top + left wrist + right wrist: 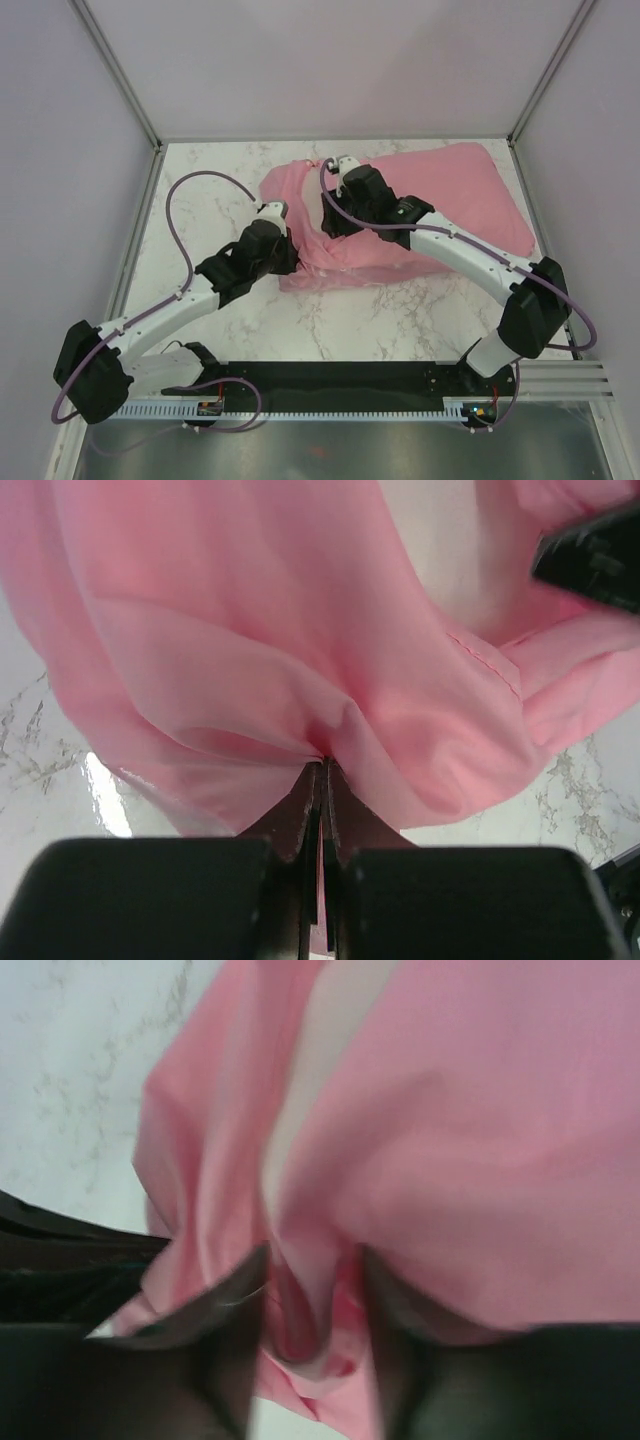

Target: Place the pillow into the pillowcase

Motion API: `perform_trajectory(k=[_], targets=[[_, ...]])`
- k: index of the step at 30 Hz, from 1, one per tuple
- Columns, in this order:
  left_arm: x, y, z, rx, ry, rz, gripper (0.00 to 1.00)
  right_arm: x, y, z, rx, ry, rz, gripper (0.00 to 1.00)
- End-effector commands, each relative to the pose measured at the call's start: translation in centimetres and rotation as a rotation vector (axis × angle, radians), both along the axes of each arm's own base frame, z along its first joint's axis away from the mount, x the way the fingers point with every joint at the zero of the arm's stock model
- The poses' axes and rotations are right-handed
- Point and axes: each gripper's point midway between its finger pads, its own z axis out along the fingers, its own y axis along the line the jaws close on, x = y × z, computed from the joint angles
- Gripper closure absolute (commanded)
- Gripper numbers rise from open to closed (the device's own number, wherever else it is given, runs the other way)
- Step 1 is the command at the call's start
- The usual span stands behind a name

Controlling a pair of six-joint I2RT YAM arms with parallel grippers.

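Note:
The pink satin pillowcase (450, 190) lies puffed across the back right of the marble table, its open end bunched at the left. The white pillow shows only as a pale strip inside the opening, in the left wrist view (450, 560) and the right wrist view (305, 1070). My left gripper (290, 262) is shut on the pillowcase's near-left edge, and the pinched fabric (322, 750) fans out from its tips. My right gripper (328, 225) sits just right of it at the opening. Its fingers (240, 1285) stand a little apart with a thick fold of pink fabric (300, 1310) between them. That view is blurred.
The white marble table (220, 200) is bare to the left and in front of the pillowcase. Pale enclosure walls with metal posts (120, 70) stand on three sides. The black base rail (330, 375) runs along the near edge. The right gripper's black body shows in the left wrist view (590, 555).

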Motion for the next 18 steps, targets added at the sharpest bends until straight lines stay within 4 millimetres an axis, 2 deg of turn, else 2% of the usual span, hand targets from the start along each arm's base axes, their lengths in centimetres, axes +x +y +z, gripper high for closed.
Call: perform_trajectory(k=[1, 2, 3, 4, 5, 7, 8, 9, 10, 11, 12, 13, 14, 15, 16, 17, 18], targets=[[-0.2, 0.9, 0.1, -0.035, 0.012, 0.042, 0.98, -1.3, -2.2, -2.5, -0.070, 0.051, -0.024, 0.30], [-0.3, 1.0, 0.3, -0.050, 0.014, 0.043, 0.98, -1.7, -3.7, -3.2, -0.088, 0.053, -0.064, 0.24], [-0.3, 1.8, 0.8, -0.068, 0.002, 0.060, 0.98, -2.0, -5.4, -0.7, -0.048, -0.002, -0.110, 0.20], [-0.2, 2.2, 1.2, -0.083, -0.004, 0.067, 0.98, -1.7, -7.3, 0.0, -0.027, -0.015, -0.178, 0.18], [-0.2, 2.6, 1.7, -0.102, -0.006, 0.068, 0.98, -2.4, -10.1, 1.1, -0.023, -0.055, -0.260, 0.17], [0.4, 5.1, 3.0, -0.122, -0.029, 0.130, 0.98, -2.7, -14.0, 2.0, -0.024, -0.085, -0.393, 0.16], [0.6, 6.1, 3.5, -0.131, -0.035, 0.157, 0.98, -3.2, -17.0, 1.1, -0.063, -0.079, -0.517, 0.14], [1.5, 8.4, 4.2, -0.138, -0.053, 0.237, 0.98, -4.1, -18.9, 2.3, -0.037, -0.110, -0.581, 0.12], [1.6, 9.8, 5.2, -0.172, -0.072, 0.294, 0.98, -4.4, -21.4, 1.8, -0.055, -0.099, -0.667, 0.10], [1.9, 10.5, 5.7, -0.207, -0.082, 0.320, 0.98, -4.8, -22.9, 1.1, -0.056, -0.079, -0.724, 0.08], [2.6, 12.7, 5.4, -0.236, -0.081, 0.404, 0.98, -5.2, -24.0, 1.2, -0.038, -0.079, -0.762, 0.06], [2.8, 13.3, 5.4, -0.308, -0.060, 0.440, 0.98, -5.3, -25.8, 0.6, -0.038, -0.057, -0.822, 0.05], [3.5, 15.1, 5.7, -0.368, -0.063, 0.489, 0.98, -5.5, -26.5, 0.2, -0.020, -0.035, -0.856, 0.04], [3.5, 15.7, 4.7, -0.398, -0.043, 0.515, 0.98, -5.5, -26.4, -0.2, 0.016, -0.004, -0.853, 0.03], [3.6, 16.2, 4.6, -0.428, -0.041, 0.532, 0.98, -5.5, -27.7, -0.4, 0.035, 0.011, -0.904, 0.02], [3.7, 17.3, 4.6, -0.435, -0.050, 0.561, 0.98, -5.6, -28.0, -0.6, 0.061, 0.023, -0.921, 0.02], [3.6, 17.4, 4.4, -0.430, -0.050, 0.566, 0.98, -5.7, -27.7, -0.7, 0.102, 0.046, -0.911, 0.02]])
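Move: The left fingers are shut on the pillowcase's near left fold, with bare table about 18 cm left and 4 cm ahead; the pillow strip in the opening lies some 14 cm ahead and 5 cm right. The right fingers are parting on a fold; the pillowcase's right part lies about 27 cm right and 5 cm back, the pillow strip roughly 5 cm left and 6 cm ahead, all lower. Right hand opens off the pillowcase and swings some 27 cm right; shut left hand sweeps 18 cm left. ##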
